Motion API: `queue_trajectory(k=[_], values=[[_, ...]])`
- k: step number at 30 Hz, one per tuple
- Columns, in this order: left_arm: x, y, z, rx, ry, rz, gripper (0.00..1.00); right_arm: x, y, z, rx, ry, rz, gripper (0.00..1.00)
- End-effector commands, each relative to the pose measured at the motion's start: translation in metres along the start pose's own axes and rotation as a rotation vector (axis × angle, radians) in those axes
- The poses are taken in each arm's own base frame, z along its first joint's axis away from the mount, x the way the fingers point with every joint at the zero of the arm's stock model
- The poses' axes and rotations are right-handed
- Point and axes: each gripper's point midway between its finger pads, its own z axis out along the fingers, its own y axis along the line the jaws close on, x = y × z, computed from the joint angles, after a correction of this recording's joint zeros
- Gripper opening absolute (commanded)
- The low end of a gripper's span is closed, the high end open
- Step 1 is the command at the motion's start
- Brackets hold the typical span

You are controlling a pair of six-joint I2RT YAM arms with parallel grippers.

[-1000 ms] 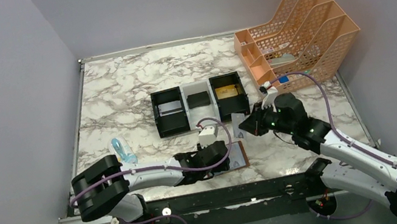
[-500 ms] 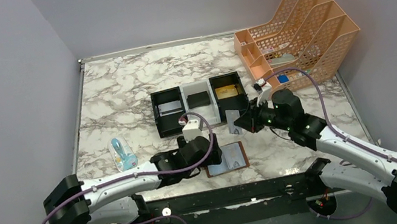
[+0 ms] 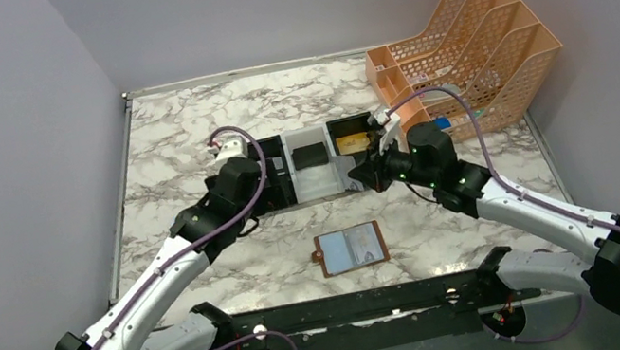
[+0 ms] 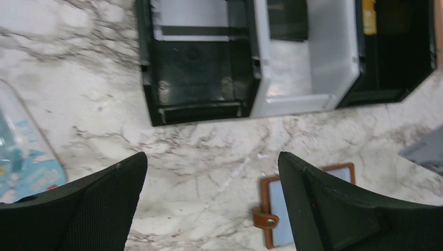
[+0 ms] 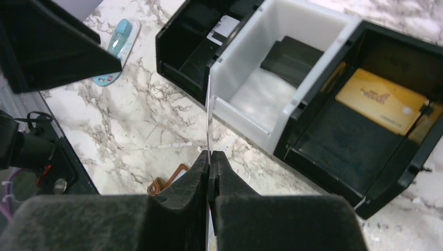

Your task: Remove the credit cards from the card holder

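Note:
The card holder (image 3: 351, 249) lies open on the marble near the front edge, brown with pale blue pockets, and nothing touches it. Its snap tab (image 4: 264, 219) shows between my left fingers. My left gripper (image 3: 243, 201) hangs open and empty above the table in front of the tray's left compartment; in the wrist view (image 4: 211, 157) its jaws stand wide apart. My right gripper (image 5: 210, 154) is shut on a thin grey credit card (image 5: 209, 120), seen edge-on, just in front of the tray. A gold credit card (image 5: 384, 102) lies in the tray's right black compartment.
The three-compartment tray (image 3: 315, 184) holds a small black block (image 3: 310, 155) in its white middle part and a pale card (image 4: 190, 18) on the left. An orange file rack (image 3: 466, 46) stands back right. A blue packet (image 4: 21, 157) lies left of the left gripper.
My left gripper let go of the card holder, opened wide and rose back-left toward the tray. The right gripper carried the grey card up and away toward the tray.

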Motion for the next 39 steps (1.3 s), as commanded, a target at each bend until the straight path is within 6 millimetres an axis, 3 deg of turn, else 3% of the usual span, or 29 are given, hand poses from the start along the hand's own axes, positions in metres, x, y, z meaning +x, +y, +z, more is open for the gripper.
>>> queue_trajectory(k=[1,7,14,20,26,32,39], values=[[-0.005,0.048,-0.003,-0.118,0.071,0.069,0.99,-0.034,0.018,0.012,-0.014,-0.086,-0.226,0.01],[-0.023,0.092,-0.003,-0.208,-0.001,-0.020,0.99,-0.049,0.045,0.041,-0.018,-0.107,-0.464,0.01],[-0.045,0.126,-0.046,-0.355,-0.219,-0.128,0.99,-0.054,0.073,0.098,-0.028,-0.067,-0.724,0.01],[-0.052,0.139,-0.072,-0.389,-0.327,-0.198,0.99,-0.044,0.064,0.156,0.071,0.024,-0.859,0.01],[-0.054,0.145,-0.084,-0.403,-0.375,-0.233,0.99,-0.030,0.048,0.203,0.139,0.090,-0.926,0.01],[-0.056,0.151,-0.092,-0.427,-0.400,-0.257,0.99,-0.013,0.035,0.236,0.180,0.144,-0.992,0.01],[-0.057,0.157,-0.105,-0.439,-0.456,-0.296,0.99,0.005,0.017,0.260,0.234,0.219,-1.059,0.01]])
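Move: Some 20 cm to the left of the right hand, which holds a card, and 12 cm farther out lies the left black tray, about 16 cm lower. The white tray is 9 cm left and 13 cm ahead of that hand, the right black tray 2 cm right and 13 cm ahead; the open card holder lies 10 cm back and 4 cm left, all similarly low. From the left hand, the left black tray is some 12 cm straight ahead and 16 cm below. Carrying the card in its still-shut fingers, the right hand sweeps about 20 cm left to the left black tray, rising slightly at first, then reaching some 12 cm forward and sinking, with the wrist rolling strongly left side down. The empty, wide-open left hand clears the trays, swinging about 17 cm left towards the blister pack, then rising and turning counter-clockwise. ##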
